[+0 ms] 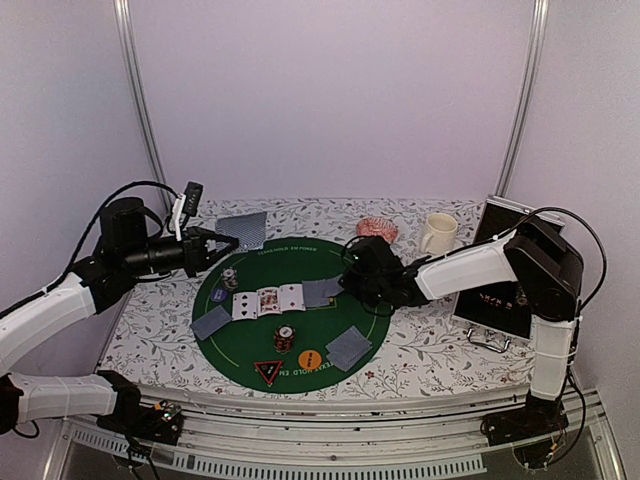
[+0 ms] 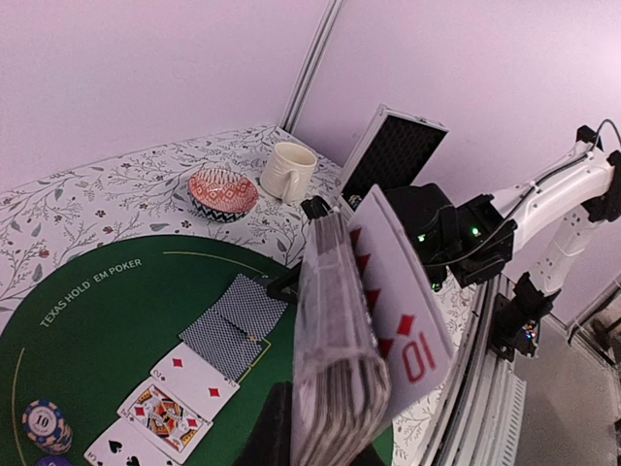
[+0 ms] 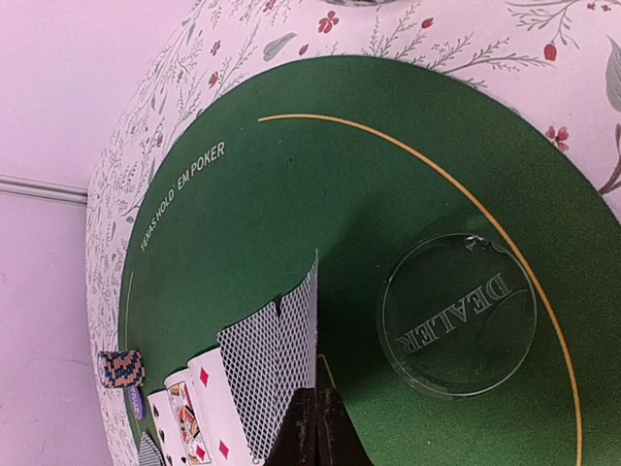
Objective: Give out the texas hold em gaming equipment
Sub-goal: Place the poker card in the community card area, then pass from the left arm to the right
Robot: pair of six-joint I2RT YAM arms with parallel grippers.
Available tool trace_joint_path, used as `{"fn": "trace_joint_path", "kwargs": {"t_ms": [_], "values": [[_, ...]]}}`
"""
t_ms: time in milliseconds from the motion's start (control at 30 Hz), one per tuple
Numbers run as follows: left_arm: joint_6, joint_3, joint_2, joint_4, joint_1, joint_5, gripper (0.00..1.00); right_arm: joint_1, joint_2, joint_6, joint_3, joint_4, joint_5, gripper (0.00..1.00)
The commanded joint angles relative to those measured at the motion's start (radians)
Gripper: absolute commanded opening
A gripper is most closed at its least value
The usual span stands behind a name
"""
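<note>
My left gripper (image 1: 212,250) hovers over the mat's far left, shut on a thick deck of playing cards (image 2: 335,369) with a ten of diamonds (image 2: 403,311) on its face. My right gripper (image 3: 325,413) is down on the round green mat (image 1: 300,265), its jaws pinched shut on the corner of a grey-blue-backed card (image 3: 286,340) whose right edge lifts. Left of it lie three face-up cards (image 1: 265,300). More face-down cards (image 1: 211,322) (image 1: 349,347), chip stacks (image 1: 230,278) (image 1: 285,338), an orange button (image 1: 309,357) and a triangular marker (image 1: 268,372) rest on the mat.
A clear DEALER disc (image 3: 456,316) lies just right of my right gripper. A pink-patterned bowl (image 1: 377,228) and cream mug (image 1: 437,232) stand behind the mat. An open black case (image 1: 505,265) sits at the right edge, by the right arm.
</note>
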Motion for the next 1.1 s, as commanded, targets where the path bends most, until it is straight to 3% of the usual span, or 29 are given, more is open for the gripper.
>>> {"fn": "trace_joint_path", "kwargs": {"t_ms": [0,100,167,233,567,700,767,833,933,1000,1067], "values": [[0.007,0.025,-0.026,0.013,0.006,0.013,0.0,-0.012,-0.031,-0.031,0.015,-0.019,-0.017,0.02],[0.007,0.025,-0.025,0.012,0.006,0.012,0.0,-0.013,-0.03,-0.029,0.014,-0.02,-0.017,0.09],[0.007,0.025,-0.025,0.013,0.005,0.012,0.0,-0.015,-0.031,-0.027,0.015,-0.022,-0.016,0.24],[0.008,0.025,-0.026,0.013,0.006,0.013,0.0,-0.016,-0.033,-0.028,0.015,-0.022,-0.013,0.31],[0.009,0.025,-0.014,0.014,0.005,0.013,0.0,-0.024,-0.071,-0.054,0.004,-0.033,0.017,0.41],[0.013,0.025,-0.009,0.014,0.006,0.019,0.0,-0.011,-0.155,-0.232,-0.021,0.08,0.074,0.45],[0.014,0.025,-0.009,0.016,0.005,0.022,0.0,0.028,-0.223,-0.515,-0.054,0.253,0.09,0.51],[0.016,0.025,-0.009,0.02,0.005,0.034,0.0,0.061,-0.275,-0.882,-0.08,0.431,-0.039,0.62],[0.016,0.02,-0.011,0.04,0.004,0.075,0.0,0.074,-0.345,-1.248,-0.071,0.424,-0.411,0.68],[0.013,0.015,-0.013,0.062,0.004,0.12,0.0,0.075,-0.384,-1.336,-0.064,0.393,-0.669,0.74],[0.007,0.009,-0.02,0.09,0.0,0.178,0.0,0.079,-0.397,-1.37,-0.024,0.342,-0.81,0.76]]}}
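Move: The face-down poker card in the right fingers has its middle about 3 cm left of that hand, 1 cm ahead and 1 cm below. The fourth face-down card lies 9 cm left and 1 cm ahead, with the face-up third card some 15 cm left, level with the hand. The clear dealer button is 3 cm right and 2 cm ahead. From the left hand, the held card lies about 10 cm ahead, 22 cm right and 22 cm below. The fifth card's raised right edge is let go as the right fingers open almost in place, hardly drifting. Then that hand shoots up and away from the row, about 22 cm, swinging some 7 cm back and nearly as far left, while the wrist tips its fingers up steeply and turns counter-clockwise, fingers still widening. ##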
